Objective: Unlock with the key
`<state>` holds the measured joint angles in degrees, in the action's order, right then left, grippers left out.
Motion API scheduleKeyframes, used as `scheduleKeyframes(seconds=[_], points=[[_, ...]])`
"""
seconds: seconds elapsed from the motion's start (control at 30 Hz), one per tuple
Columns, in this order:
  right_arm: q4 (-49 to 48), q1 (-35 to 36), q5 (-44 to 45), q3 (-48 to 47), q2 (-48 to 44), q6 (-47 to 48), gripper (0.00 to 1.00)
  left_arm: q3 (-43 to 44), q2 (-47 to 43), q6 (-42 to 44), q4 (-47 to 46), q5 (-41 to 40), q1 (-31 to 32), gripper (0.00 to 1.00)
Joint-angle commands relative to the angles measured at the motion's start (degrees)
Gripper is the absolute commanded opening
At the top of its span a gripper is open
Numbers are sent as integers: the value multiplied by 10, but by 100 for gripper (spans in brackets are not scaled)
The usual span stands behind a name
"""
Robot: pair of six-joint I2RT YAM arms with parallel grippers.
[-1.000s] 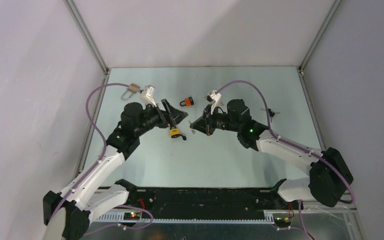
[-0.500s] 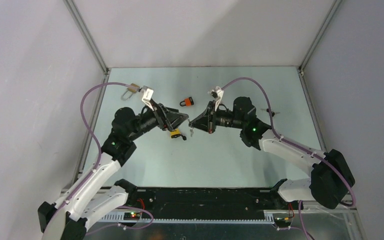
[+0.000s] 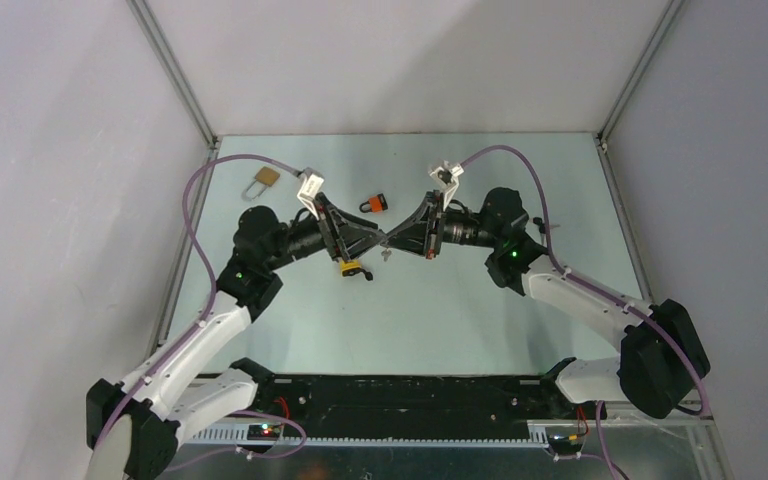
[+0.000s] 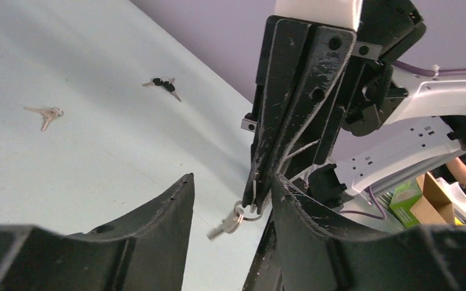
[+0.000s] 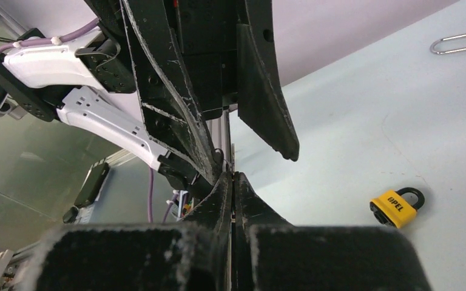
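My right gripper (image 3: 393,240) is shut on a small silver key (image 4: 229,222) with a ring, which dangles below its tips. In its own view the right gripper (image 5: 233,177) shows its fingers pressed together. My left gripper (image 4: 232,182) faces it tip to tip at mid-table (image 3: 374,238). Its jaws stand apart on either side of the hanging key and the right fingertips, touching neither. A yellow padlock (image 3: 351,267) lies on the table just below the left gripper and also shows in the right wrist view (image 5: 396,207).
An orange padlock (image 3: 374,204) lies behind the grippers and a brass padlock (image 3: 263,178) at the far left. Loose keys lie on the table surface (image 4: 45,114), with a dark-headed pair (image 4: 164,85) farther back near the right arm (image 3: 545,226).
Both grippers have lifted and turned until their tips meet over the middle. The left one is still high above the yellow padlock and its jaws have narrowed. The right stays shut on the key.
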<state>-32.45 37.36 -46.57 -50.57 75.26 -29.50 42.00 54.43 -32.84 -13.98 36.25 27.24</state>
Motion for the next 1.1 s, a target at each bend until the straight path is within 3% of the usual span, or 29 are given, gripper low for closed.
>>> scheduleKeyframes(seconds=[0.0,0.6,0.8,0.9,1.07], points=[[-51,-4,-32,-3,-16,-23,0,34,2,-7,-51,33,4,51],[-79,-7,-42,-4,-6,-44,0,42,17,-42,-97,55,19,36],[-79,-6,-44,-4,-2,-44,0,41,15,-43,-101,52,22,21],[-76,-7,-47,-3,-1,-42,0,39,13,-43,-104,48,23,2],[-76,-6,-48,-3,-3,-42,0,33,4,-37,-106,39,24,0]])
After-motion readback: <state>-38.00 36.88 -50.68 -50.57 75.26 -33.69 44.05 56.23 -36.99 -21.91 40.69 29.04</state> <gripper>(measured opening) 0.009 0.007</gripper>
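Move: Between the left hand's open fingers stands the key that the right hand holds, about 2 cm to the left hand's right and 2 cm above it, level fore and aft. The yellow padlock lies roughly 7 cm ahead of the left hand, 6 cm left and 25 cm below; the orange padlock some 23 cm ahead, 2 cm left, on the same table top. From the right hand, the key is about 1 cm to its left, at its own height. Rising about 3.5 cm while easing a little back and to the right, the left hand brings its half-open fingers up to the right hand's fingertips, then shuts them fully there, seeming to pinch the key. The right hand keeps its shut grip and drifts only some 1.5 cm up and 1 cm back. ##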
